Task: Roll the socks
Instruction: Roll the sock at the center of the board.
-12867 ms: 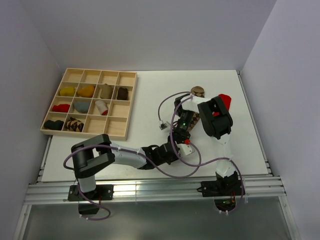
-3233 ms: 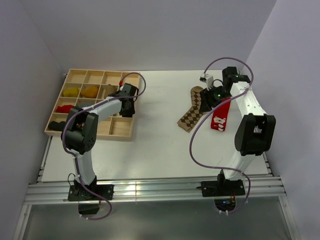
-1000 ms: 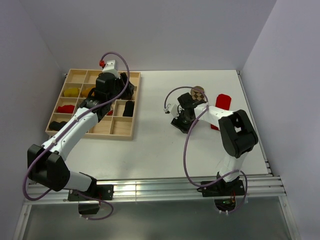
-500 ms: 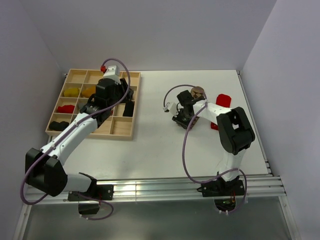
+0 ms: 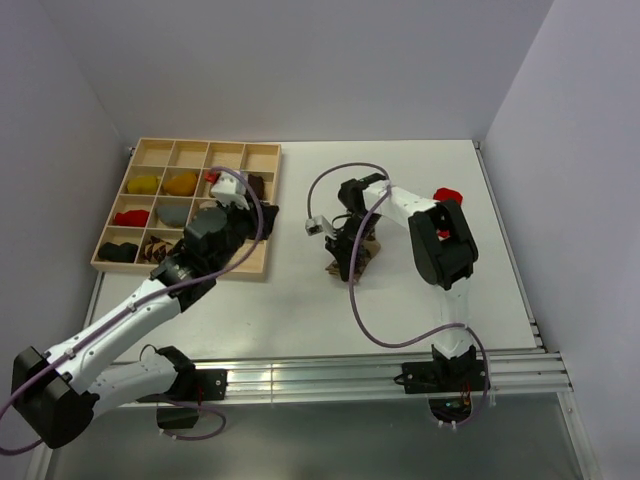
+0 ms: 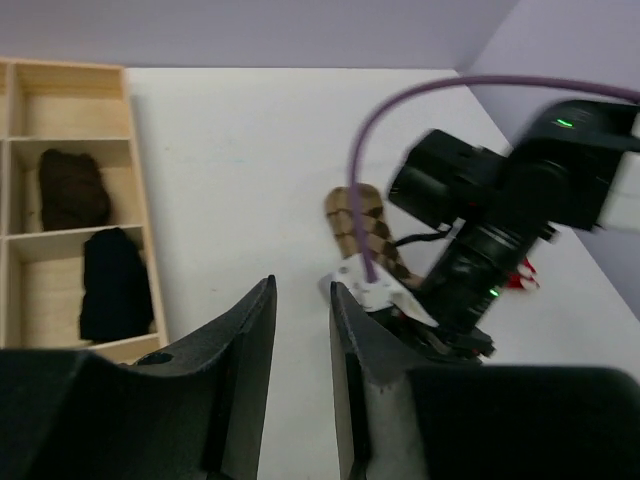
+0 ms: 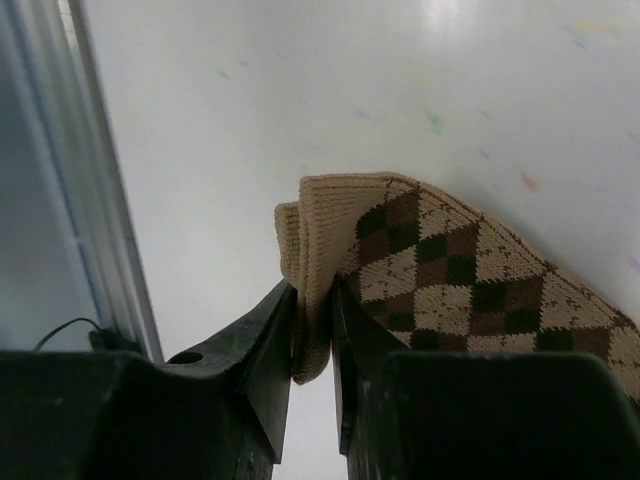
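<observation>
The brown-and-tan argyle sock [image 7: 450, 270] lies on the white table [image 5: 300, 300], and my right gripper [image 7: 312, 290] is shut on its folded tan cuff. From above, that right gripper [image 5: 345, 262] sits at the near-left end of the argyle sock [image 5: 366, 248]. The red sock [image 5: 447, 193] lies bunched behind the right arm. The black sock [image 6: 115, 285] rests in a tray compartment. My left gripper [image 6: 300, 285] hovers by the tray's right edge with a narrow bare gap between its jaws. In the top view the left gripper [image 5: 255, 218] covers that corner.
The wooden compartment tray [image 5: 190, 143] at the back left holds yellow [image 5: 140, 184], orange [image 5: 180, 183], grey [image 5: 172, 212] and red [image 5: 130, 217] bundles. A dark brown bundle [image 6: 72, 188] sits in a right-hand cell. Purple cables loop off both arms.
My left arm swung from over the tray's back toward its near right edge, jaws now part open. My right gripper shut on the argyle sock's cuff and drew it toward the near left.
</observation>
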Robot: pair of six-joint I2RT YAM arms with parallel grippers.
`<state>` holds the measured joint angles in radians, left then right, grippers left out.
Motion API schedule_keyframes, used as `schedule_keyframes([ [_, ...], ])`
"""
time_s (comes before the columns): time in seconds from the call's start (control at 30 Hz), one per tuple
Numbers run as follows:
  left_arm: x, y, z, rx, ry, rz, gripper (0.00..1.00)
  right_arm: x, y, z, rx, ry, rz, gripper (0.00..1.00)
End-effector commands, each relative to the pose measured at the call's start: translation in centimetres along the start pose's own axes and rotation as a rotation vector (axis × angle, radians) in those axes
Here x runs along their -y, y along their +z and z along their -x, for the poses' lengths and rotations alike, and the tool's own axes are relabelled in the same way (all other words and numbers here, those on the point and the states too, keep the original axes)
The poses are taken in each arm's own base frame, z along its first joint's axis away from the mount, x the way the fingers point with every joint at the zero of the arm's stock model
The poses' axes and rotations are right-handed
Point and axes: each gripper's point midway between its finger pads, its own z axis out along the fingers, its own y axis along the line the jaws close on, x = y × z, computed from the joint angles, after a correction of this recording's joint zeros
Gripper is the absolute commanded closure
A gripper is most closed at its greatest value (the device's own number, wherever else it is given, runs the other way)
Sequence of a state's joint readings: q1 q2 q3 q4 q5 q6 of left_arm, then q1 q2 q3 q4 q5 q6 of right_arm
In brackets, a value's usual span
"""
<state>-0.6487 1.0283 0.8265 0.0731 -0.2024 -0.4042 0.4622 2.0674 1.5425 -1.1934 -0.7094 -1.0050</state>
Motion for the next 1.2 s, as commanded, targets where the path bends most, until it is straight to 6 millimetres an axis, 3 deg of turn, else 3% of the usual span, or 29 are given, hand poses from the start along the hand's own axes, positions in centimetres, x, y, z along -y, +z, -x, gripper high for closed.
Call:
schedule_keyframes([
  [0.0, 2.5, -0.8, -0.8, 0.041, 0.109, -0.071, 0.67, -6.0, 0.3, 0.0, 0.027, 0.055, 0.262, 0.72],
  [0.03, 4.2, -1.2, -1.8, 0.025, 0.124, -0.122, 0.66, -6.2, 0.5, -0.4, 0.016, 0.05, 0.269, 0.72],
  [0.13, 6.2, -1.4, -4.9, -0.034, 0.205, -0.208, 0.65, -6.9, 1.5, -1.3, -0.01, 0.062, 0.305, 0.71],
  [0.17, 7.8, -1.8, -6.1, -0.054, 0.229, -0.271, 0.63, -7.0, 1.7, -1.5, -0.013, 0.071, 0.313, 0.72],
  [0.23, 9.2, -2.0, -9.7, -0.13, 0.303, -0.342, 0.6, -7.1, 2.0, -1.8, -0.022, 0.097, 0.324, 0.72],
  [0.4, 10.1, -1.6, -16.1, -0.262, 0.351, -0.411, 0.52, -6.8, 2.6, -2.1, -0.011, 0.187, 0.355, 0.72],
  [0.47, 11.1, -1.8, -16.8, -0.265, 0.337, -0.479, 0.49, -6.2, 2.9, -2.0, -0.012, 0.254, 0.338, 0.72],
  [0.83, 11.3, 0.3, -23.6, -0.4, 0.385, -0.536, 0.47, -4.9, 3.0, -2.4, 0.027, 0.424, 0.367, 0.75],
  [1.17, 11.4, 1.9, -25.3, -0.406, 0.386, -0.549, 0.47, -4.4, 3.3, -3.8, 0.013, 0.465, 0.346, 0.75],
])
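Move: The checkered sock has its folded near end in the right fingers. Its middle lies some 2 cm ahead, 3 cm right and 3 cm below the right hand, but about 17 cm right, 1 cm back and 26 cm below the left. The black roll in the tray is roughly 6 cm ahead, 5 cm left and 25 cm below the left hand. From the right hand, the red sock lies about 11 cm ahead and 22 cm right. The sock's folded end stays pinched in the right fingers, drawn about 5 cm back and slightly down as the wrist tips some 30 degrees, swinging the fingertips towards the base. From beside the tray the left hand drops about 23 cm, swings right and back to that end, turning clockwise and opening wider; its fingers stop close around the fold, unclosed. ##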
